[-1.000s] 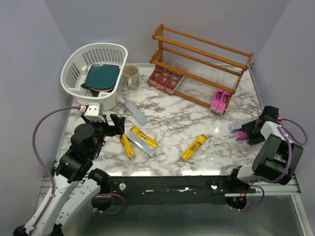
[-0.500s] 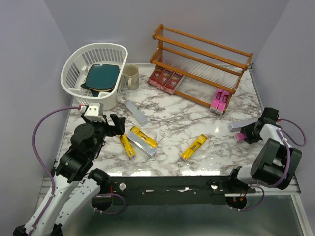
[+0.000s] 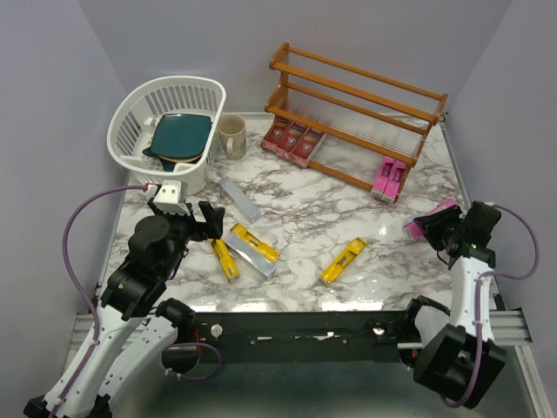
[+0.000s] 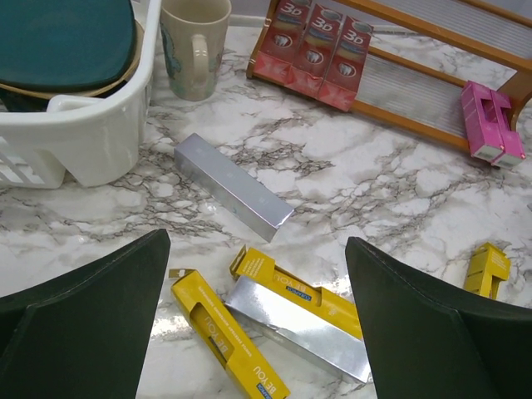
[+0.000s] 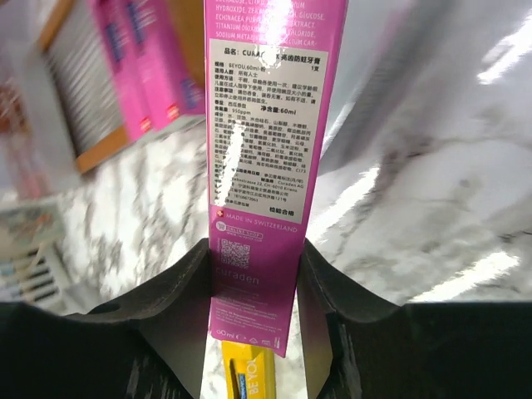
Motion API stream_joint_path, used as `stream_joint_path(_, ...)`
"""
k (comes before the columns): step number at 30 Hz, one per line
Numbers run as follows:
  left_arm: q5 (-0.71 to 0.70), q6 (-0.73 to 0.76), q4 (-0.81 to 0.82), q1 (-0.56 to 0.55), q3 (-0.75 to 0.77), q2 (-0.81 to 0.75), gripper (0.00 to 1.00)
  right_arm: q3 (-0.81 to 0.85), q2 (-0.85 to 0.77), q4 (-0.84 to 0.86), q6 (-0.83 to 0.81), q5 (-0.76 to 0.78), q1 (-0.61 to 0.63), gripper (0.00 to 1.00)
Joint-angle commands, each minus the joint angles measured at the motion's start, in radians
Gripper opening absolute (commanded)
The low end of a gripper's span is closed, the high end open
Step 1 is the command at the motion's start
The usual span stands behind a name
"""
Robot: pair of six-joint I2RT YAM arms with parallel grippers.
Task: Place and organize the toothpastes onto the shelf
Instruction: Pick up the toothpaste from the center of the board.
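My right gripper (image 3: 442,230) is shut on one end of a magenta toothpaste carton (image 3: 426,223), held above the table's right side; the wrist view shows the carton (image 5: 266,125) clamped between both fingers (image 5: 253,274). My left gripper (image 3: 209,222) hovers open over loose toothpastes: a yellow one (image 4: 229,345), a silver one (image 4: 299,324) leaning on another yellow one (image 4: 287,287), and a separate silver one (image 4: 233,187). A further yellow carton (image 3: 343,261) lies mid-table. On the bottom tier of the wooden shelf (image 3: 357,87) sit three red cartons (image 3: 291,139) at the left and two magenta ones (image 3: 389,178) at the right.
A white basket (image 3: 139,122) holding a teal plate (image 3: 181,135) stands at the back left, with a beige mug (image 3: 232,137) beside it. Purple walls close in both sides and the back.
The right gripper has closed on the magenta carton and lifted it off the table, the arm swinging upright. The left arm has barely moved.
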Motion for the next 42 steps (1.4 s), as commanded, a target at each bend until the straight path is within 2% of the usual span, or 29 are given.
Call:
stream_joint_path(1,0.122,-0.011,0.027,0.028,-0.004,0.037,0.99,-0.079,-0.125,0.190,-0.043,-0.255,0.088,0.35)
stream_joint_path(3,0.196,-0.042,0.051,0.039,-0.002,0.054,0.99,-0.126,-0.162,0.310,-0.032,-0.336,0.149,0.35)
stream_joint_path(7,0.331,-0.119,0.117,0.050,-0.016,0.075,0.99,-0.182,-0.193,0.495,-0.005,-0.400,0.258,0.36)
stream_joint_path(10,0.435,-0.238,0.221,0.050,-0.062,0.098,0.99,-0.241,-0.191,0.689,0.079,-0.445,0.336,0.38)
stream_joint_path(11,0.467,-0.272,0.292,0.050,-0.077,0.124,0.99,-0.258,-0.187,0.799,0.104,-0.456,0.373,0.39)
stream_joint_path(13,0.538,-0.367,0.370,0.049,-0.123,0.154,0.99,-0.286,-0.170,0.896,0.156,-0.460,0.413,0.40)
stream_joint_path(14,0.553,-0.393,0.446,0.045,-0.139,0.186,0.99,-0.289,-0.144,0.986,0.164,-0.466,0.456,0.40)
stream_joint_path(20,0.567,-0.473,0.697,-0.013,-0.176,0.301,0.99,-0.281,-0.018,1.259,0.221,-0.549,0.597,0.41)
stream_joint_path(25,0.576,-0.459,0.850,-0.066,-0.124,0.419,0.99,-0.251,0.060,1.338,0.229,-0.606,0.672,0.41)
stream_joint_path(33,0.627,-0.421,1.065,-0.120,0.010,0.657,0.99,-0.165,0.091,1.308,0.173,-0.761,0.717,0.41)
stream_joint_path(36,0.647,-0.423,1.121,-0.123,0.072,0.741,0.99,-0.143,0.086,1.284,0.161,-0.773,0.720,0.41)
stream_joint_path(42,0.779,-0.464,1.301,-0.126,0.154,0.864,0.99,-0.103,0.088,1.251,0.147,-0.816,0.723,0.41)
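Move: I hold the pink toothpaste in my right hand, its middle roughly 3 cm ahead, 3 right and 3 above. My open left gripper is about 60 cm to the right hand's left, 3 back and 16 higher. From the right hand, the lone yellow toothpaste is 23 cm left, 8 back; the shelved pink pair 7 left, 16 ahead. From my left hand, the held toothpaste is some 62 cm right, 6 ahead, 13 lower. Keeping its pinch near one end of the pink toothpaste, my right hand swings about 27 cm left towards my left hand, rising some 15 cm and easing back late, while its fingers turn counter-clockwise and level out to point left. My left hand comes to meet it, about 23 cm right, dipping, then climbing and reaching forward, turning clockwise and rolling, fingers wide open and not yet touching. ##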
